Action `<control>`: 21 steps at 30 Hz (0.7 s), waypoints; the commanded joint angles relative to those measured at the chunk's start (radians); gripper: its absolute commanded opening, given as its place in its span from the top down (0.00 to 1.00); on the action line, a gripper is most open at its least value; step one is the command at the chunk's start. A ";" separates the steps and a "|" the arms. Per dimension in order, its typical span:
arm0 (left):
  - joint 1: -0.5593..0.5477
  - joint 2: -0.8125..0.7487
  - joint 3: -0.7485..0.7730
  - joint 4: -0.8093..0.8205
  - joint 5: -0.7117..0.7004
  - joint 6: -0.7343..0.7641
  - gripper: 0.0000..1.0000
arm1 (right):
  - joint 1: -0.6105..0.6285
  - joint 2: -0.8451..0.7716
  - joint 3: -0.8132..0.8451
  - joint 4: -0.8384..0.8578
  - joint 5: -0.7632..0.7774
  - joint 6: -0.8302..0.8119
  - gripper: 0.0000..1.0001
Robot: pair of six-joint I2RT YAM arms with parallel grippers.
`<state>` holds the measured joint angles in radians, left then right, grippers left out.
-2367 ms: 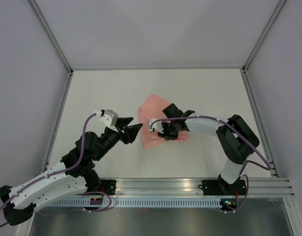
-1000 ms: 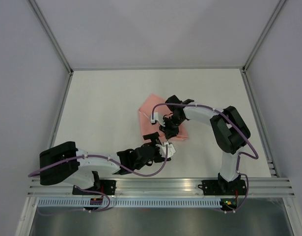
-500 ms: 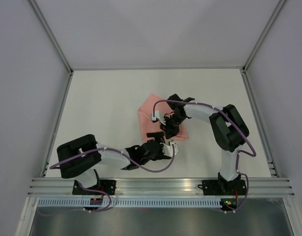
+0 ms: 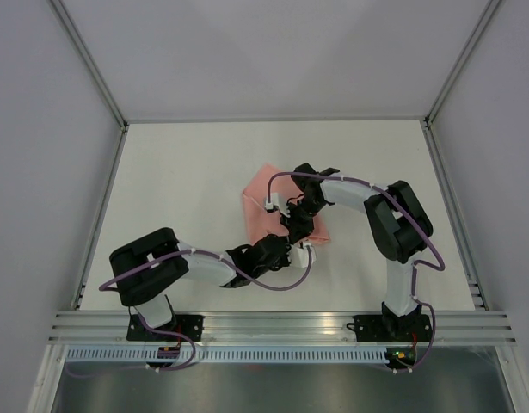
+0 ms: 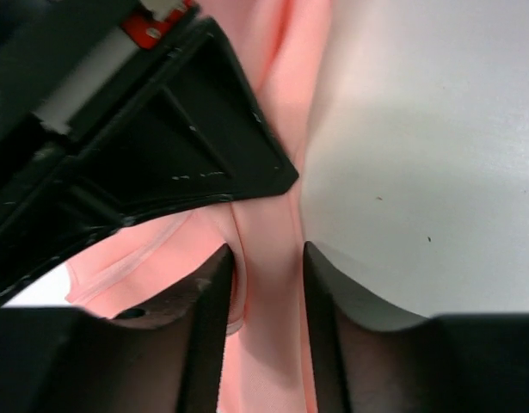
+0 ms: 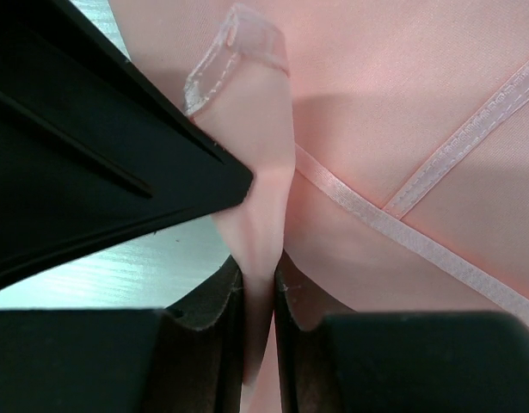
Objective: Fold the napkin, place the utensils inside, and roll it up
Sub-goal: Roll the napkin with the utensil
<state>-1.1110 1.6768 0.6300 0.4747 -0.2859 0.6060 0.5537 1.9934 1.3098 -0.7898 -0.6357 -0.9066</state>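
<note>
The salmon-pink napkin [image 4: 262, 191] lies folded at the middle of the white table. My right gripper [image 4: 297, 225] is over its near right part, shut on a raised fold of the napkin [image 6: 402, 103], which is pinched thin between the fingertips [image 6: 258, 267]. My left gripper [image 4: 292, 249] reaches in from the near left, right against the right gripper [image 5: 161, 146]. Its jaws [image 5: 262, 258] straddle a ridge of the napkin [image 5: 268, 284], and the cloth touches both fingers. No utensils are in view.
The white table [image 4: 178, 172] is closed in by grey walls at the left, back and right. An aluminium rail [image 4: 281, 325] with both arm bases runs along the near edge. The left gripper's black body [image 6: 92, 146] fills the left of the right wrist view.
My left arm has swung from the near left up to the napkin's near edge, and its jaws have narrowed around the cloth ridge. The right gripper has kept its pinch, nearly still.
</note>
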 commanded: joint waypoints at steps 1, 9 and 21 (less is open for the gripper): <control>0.013 0.026 0.036 -0.077 0.077 -0.038 0.59 | 0.003 0.119 -0.076 -0.126 0.139 -0.041 0.79; 0.040 0.057 0.076 -0.153 0.166 -0.103 0.73 | 0.000 0.123 -0.063 -0.140 0.137 -0.038 0.79; 0.083 0.110 0.157 -0.300 0.352 -0.204 0.98 | 0.000 0.114 -0.058 -0.129 0.134 -0.020 0.75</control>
<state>-1.0439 1.7264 0.7666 0.2649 -0.0792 0.5030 0.5392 2.0087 1.3254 -0.8814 -0.6445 -0.9066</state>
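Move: The rolled near edge of the napkin already runs between the left hand's half-open fingers, about 2 cm below their pads. The right hand's fingers already pinch that same roll some 3 cm to the left hand's right and about 1 cm farther out. The flat napkin's middle lies about 6 cm ahead of the left hand, 3 cm to its left and 3 cm down; from the right hand it is roughly 4 cm ahead, 5 cm left and 1 cm down. The left hand sinks about 1.5 cm onto the napkin's rolled near edge and closes its half-open fingers to pinch the cloth just left of the right hand's grip, then eases about 1.5 cm to the right while its wrist tips down some 15 degrees. The right hand keeps its pinch on the roll and draws it first mainly back towards the bases, then to the right, a little over 1 cm each way, tilting only slightly. ##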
